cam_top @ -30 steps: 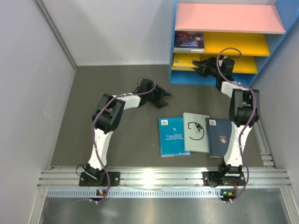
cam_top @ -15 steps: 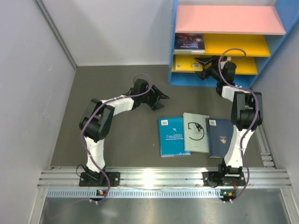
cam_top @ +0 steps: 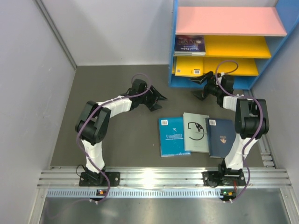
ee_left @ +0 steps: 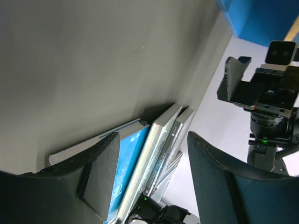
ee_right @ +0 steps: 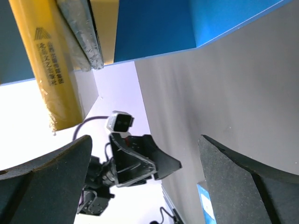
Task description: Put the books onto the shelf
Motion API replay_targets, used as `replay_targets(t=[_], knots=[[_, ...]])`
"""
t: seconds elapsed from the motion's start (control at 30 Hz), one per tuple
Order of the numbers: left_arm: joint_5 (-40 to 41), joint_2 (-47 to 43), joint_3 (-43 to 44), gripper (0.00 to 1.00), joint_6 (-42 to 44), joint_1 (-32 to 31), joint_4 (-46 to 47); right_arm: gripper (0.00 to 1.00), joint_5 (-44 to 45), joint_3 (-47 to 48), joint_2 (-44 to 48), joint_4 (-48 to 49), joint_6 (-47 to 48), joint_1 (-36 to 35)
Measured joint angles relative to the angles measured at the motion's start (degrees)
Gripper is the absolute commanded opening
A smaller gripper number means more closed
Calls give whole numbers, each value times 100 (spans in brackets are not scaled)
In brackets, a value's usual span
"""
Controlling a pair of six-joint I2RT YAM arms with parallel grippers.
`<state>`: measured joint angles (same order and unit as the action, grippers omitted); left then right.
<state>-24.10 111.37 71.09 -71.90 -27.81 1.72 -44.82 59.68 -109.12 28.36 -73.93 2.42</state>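
Note:
The shelf [cam_top: 229, 21] stands at the back right. A purple book [cam_top: 189, 44] lies on its upper yellow board and a yellow book [cam_top: 189, 66] on the lower one. In the right wrist view the yellow book [ee_right: 51, 70] rests against a grey book's edge [ee_right: 80, 39]. Three books lie side by side on the floor: teal-blue [cam_top: 174, 136], grey-green [cam_top: 195, 132] and navy [cam_top: 220, 136]. My right gripper [cam_top: 200, 88] [ee_right: 145, 182] hangs open and empty just in front of the shelf. My left gripper [cam_top: 156, 99] [ee_left: 154, 172] is open, low over the floor, facing the teal-blue book [ee_left: 126, 158].
Grey walls close in the dark floor on the left, back and right. An aluminium rail [cam_top: 159, 177] runs along the near edge under both arm bases. The two grippers face each other about a hand's width apart; each shows in the other's wrist view.
My right gripper opened, let go of the yellow book on the lower board and drew back out of the shelf to the floor in front. The left arm's elbow swung left; its gripper barely moved.

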Motion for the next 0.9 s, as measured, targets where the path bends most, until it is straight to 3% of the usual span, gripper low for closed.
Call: replay_targets(t=[0.03,0.13,0.17,0.27,0.4,0.7,0.83,0.9], knots=[[17,-48,-2,65,11,-7,-11,89,-9,22,20,-66,46,0],[81,-219,-13,64,42,-22,-63,68,-26,44,109,-225,173,0],[103,-297,-28,64,66,-33,-81,55,-31,44,170,-291,229,0],[111,-455,-74,64,120,-57,-103,45,-26,46,302,-339,297,0],[125,-597,-223,63,149,-101,-144,45,4,236,286,-435,299,0],[214,-798,-413,63,210,-127,-428,41,229,1663,-544,-680,343,-46],[254,-835,-413,63,280,-140,-492,40,293,1746,-693,-654,308,-90],[256,-835,-404,63,323,-164,-531,46,243,1547,-640,-385,249,-105]])
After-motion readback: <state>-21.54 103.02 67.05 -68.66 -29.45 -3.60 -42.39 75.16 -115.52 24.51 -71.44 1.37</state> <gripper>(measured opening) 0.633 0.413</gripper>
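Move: The yellow book lies flat on the shelf's lower yellow board, its middle about 14 cm ahead of my right hand, 4 cm to the left and 4 cm above; its near edge sticks out to some 5 cm ahead. The purple book is straight above it on the next board, roughly 11 cm higher. The shelf's blue left side stands about 8 cm left of the yellow book. From my left hand the yellow book is around 22 cm ahead, 14 cm right and 8 cm up. I narrow my empty right fingers from wide open to less than half open while rising, then reach forward about 6 cm and up some 4 cm, bringing the fingertips to the near edge of the yellow book and easing off slightly at the end. My empty left hand draws back about 3 cm and up 2 cm, away from the shelf. ##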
